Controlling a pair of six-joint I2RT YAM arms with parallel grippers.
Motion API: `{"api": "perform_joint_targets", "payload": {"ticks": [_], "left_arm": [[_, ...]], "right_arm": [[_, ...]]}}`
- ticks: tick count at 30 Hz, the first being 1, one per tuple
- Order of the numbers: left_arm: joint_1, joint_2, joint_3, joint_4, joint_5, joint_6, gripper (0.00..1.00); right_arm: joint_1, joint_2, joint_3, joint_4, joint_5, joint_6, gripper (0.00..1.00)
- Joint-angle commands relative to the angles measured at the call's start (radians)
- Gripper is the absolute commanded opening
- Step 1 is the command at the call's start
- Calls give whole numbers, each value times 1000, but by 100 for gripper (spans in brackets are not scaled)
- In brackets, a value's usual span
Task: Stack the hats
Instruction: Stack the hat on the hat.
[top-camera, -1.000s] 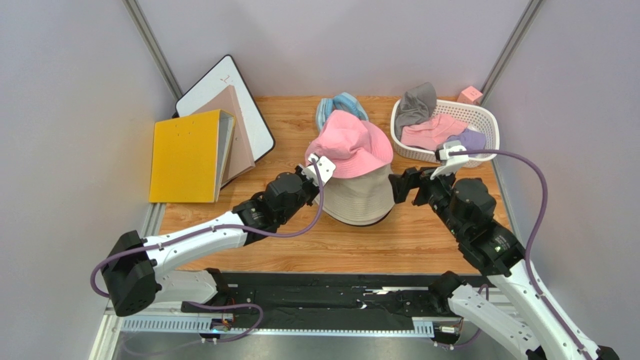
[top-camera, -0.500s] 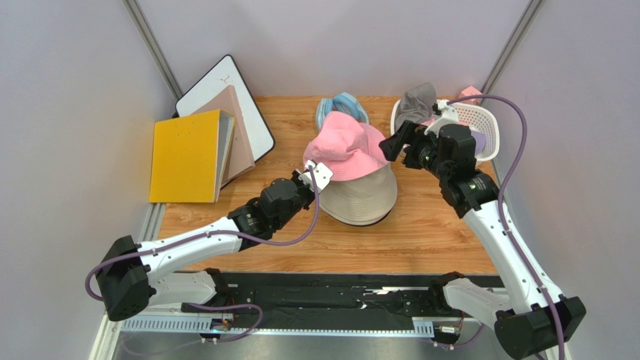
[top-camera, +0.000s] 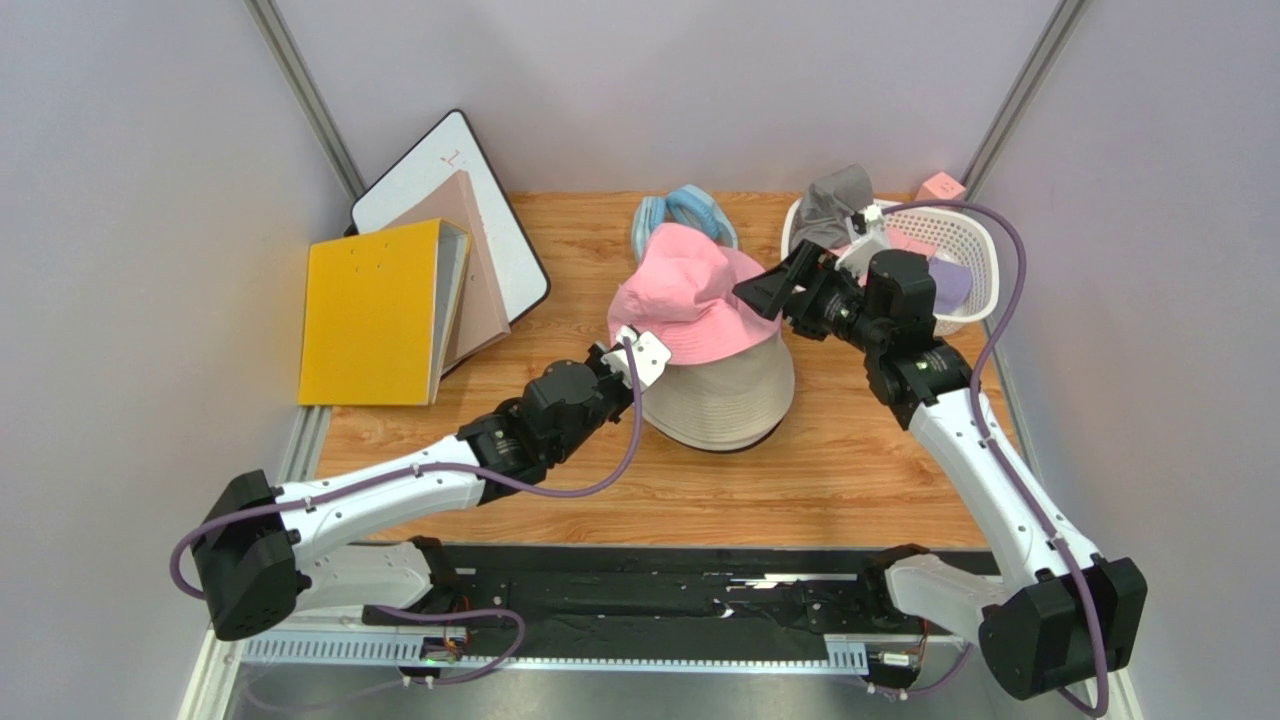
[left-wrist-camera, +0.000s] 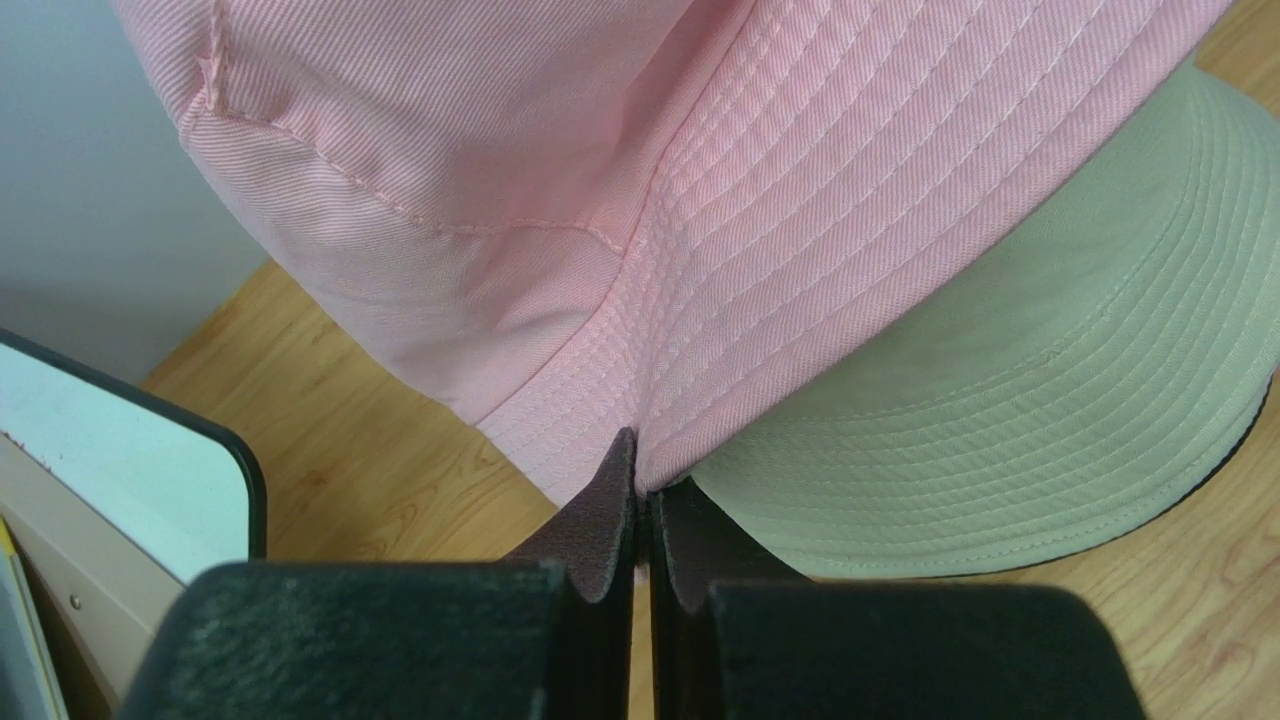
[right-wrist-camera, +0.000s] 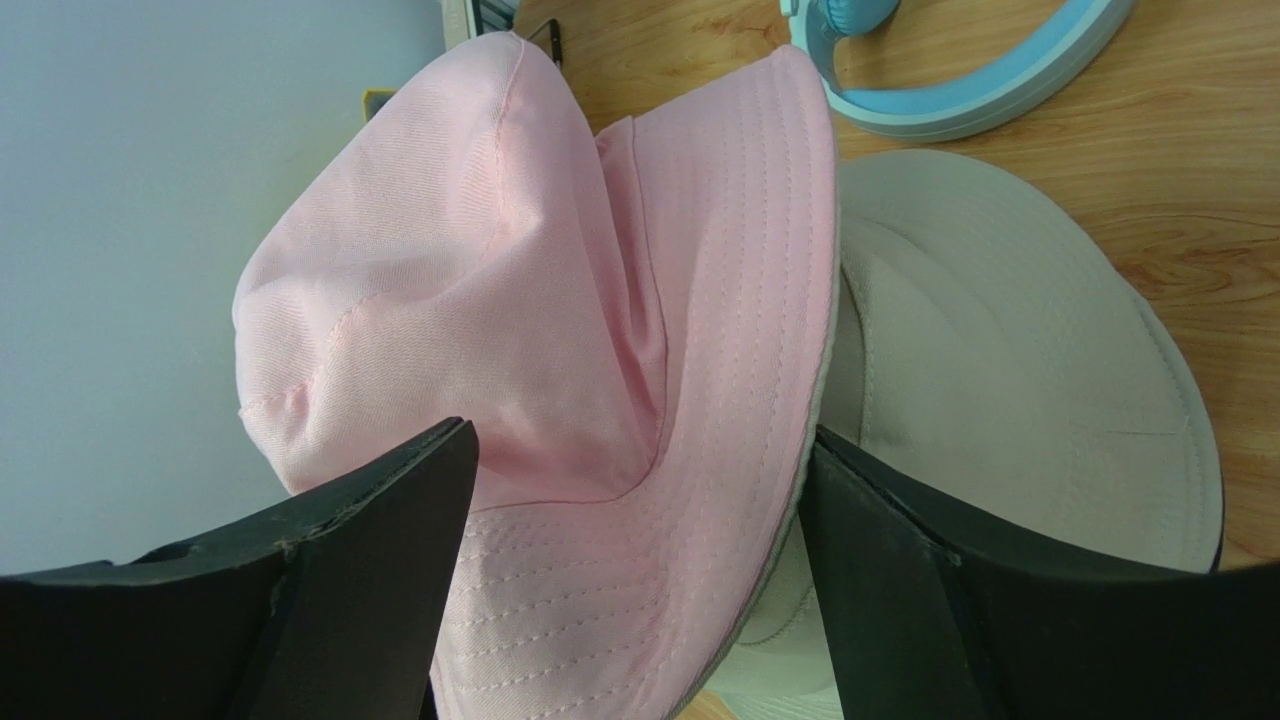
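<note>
A pink hat (top-camera: 691, 293) is held tilted above a beige hat (top-camera: 732, 402) at the table's middle. My left gripper (top-camera: 625, 336) is shut on the pink hat's near-left brim; in the left wrist view the pink hat (left-wrist-camera: 601, 195) has its brim edge pinched at the gripper (left-wrist-camera: 646, 465), beside the beige hat (left-wrist-camera: 1022, 405). My right gripper (top-camera: 769, 288) stands open at the pink hat's right side. In the right wrist view the gripper (right-wrist-camera: 639, 443) straddles the brim of the pink hat (right-wrist-camera: 526, 300), above the beige hat (right-wrist-camera: 1022, 360). A grey hat (top-camera: 831, 198) and a lavender hat (top-camera: 947, 282) sit in the basket.
A white basket (top-camera: 974, 240) stands at the back right, with a small pink block (top-camera: 942, 186) behind it. A light blue padded ring (top-camera: 684, 210) lies behind the stack. A yellow binder (top-camera: 368, 308) and a whiteboard (top-camera: 451, 165) lean at the back left.
My right arm has swung leftward and toward the back from beside the stack to the pink hat's right brim, its jaws narrowing slightly. The left gripper keeps its hold and has barely moved.
</note>
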Motion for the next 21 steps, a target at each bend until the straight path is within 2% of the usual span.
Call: {"api": "perform_joint_targets", "payload": {"ticks": [1,3,5,6,7,8,9,11,21], "left_arm": [[-7,0,16,38,-12,22,0],[-12,0,18,38,-14,25,0],[-13,-1,19,38,-17,28,0],[-15,-1,21,38,-18,28,0],[-16,-3,22,38,-21,28,0],[-16,-3,23,36,-23,31,0],[-19,-3,24,38,-24,31,0],[-22,-1,32,36,-32,42,0],[-54,20,133,36,-97,140,0]], "right_arm": [[-2,20,-4,78,-40,44,81],[-4,37,-14,85,-46,49,78],[-2,44,-17,94,-54,55,68],[-2,49,-18,98,-54,62,54],[-2,52,-18,99,-49,64,45],[-2,51,-17,99,-43,64,25],[-2,52,-15,99,-35,64,14],[-2,40,-8,98,-17,61,0],[-4,-72,-20,111,32,-5,0]]}}
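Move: The pink hat hangs with its middle about 8 cm to the left of the open right hand, 1 cm ahead and nearly level; its near right brim reaches between the fingers. The beige hat on top of the stack sits some 5 cm back, 4 cm left and 9 cm below. The blue headphones lie about 17 cm ahead, 8 cm left and 24 cm down. From the left hand, the pink hat's middle is about 5 cm ahead, 6 cm right and 4 cm higher. The pink hat's right brim is taken by the right hand, which eases about 1.5 cm down and 1 cm forward along it while the wide-open fingers shut and pinch the edge, then rises some 2 cm with it. The left hand keeps its pinch on the near left brim and lifts nearly 3 cm late on, both wrists almost unturned. ##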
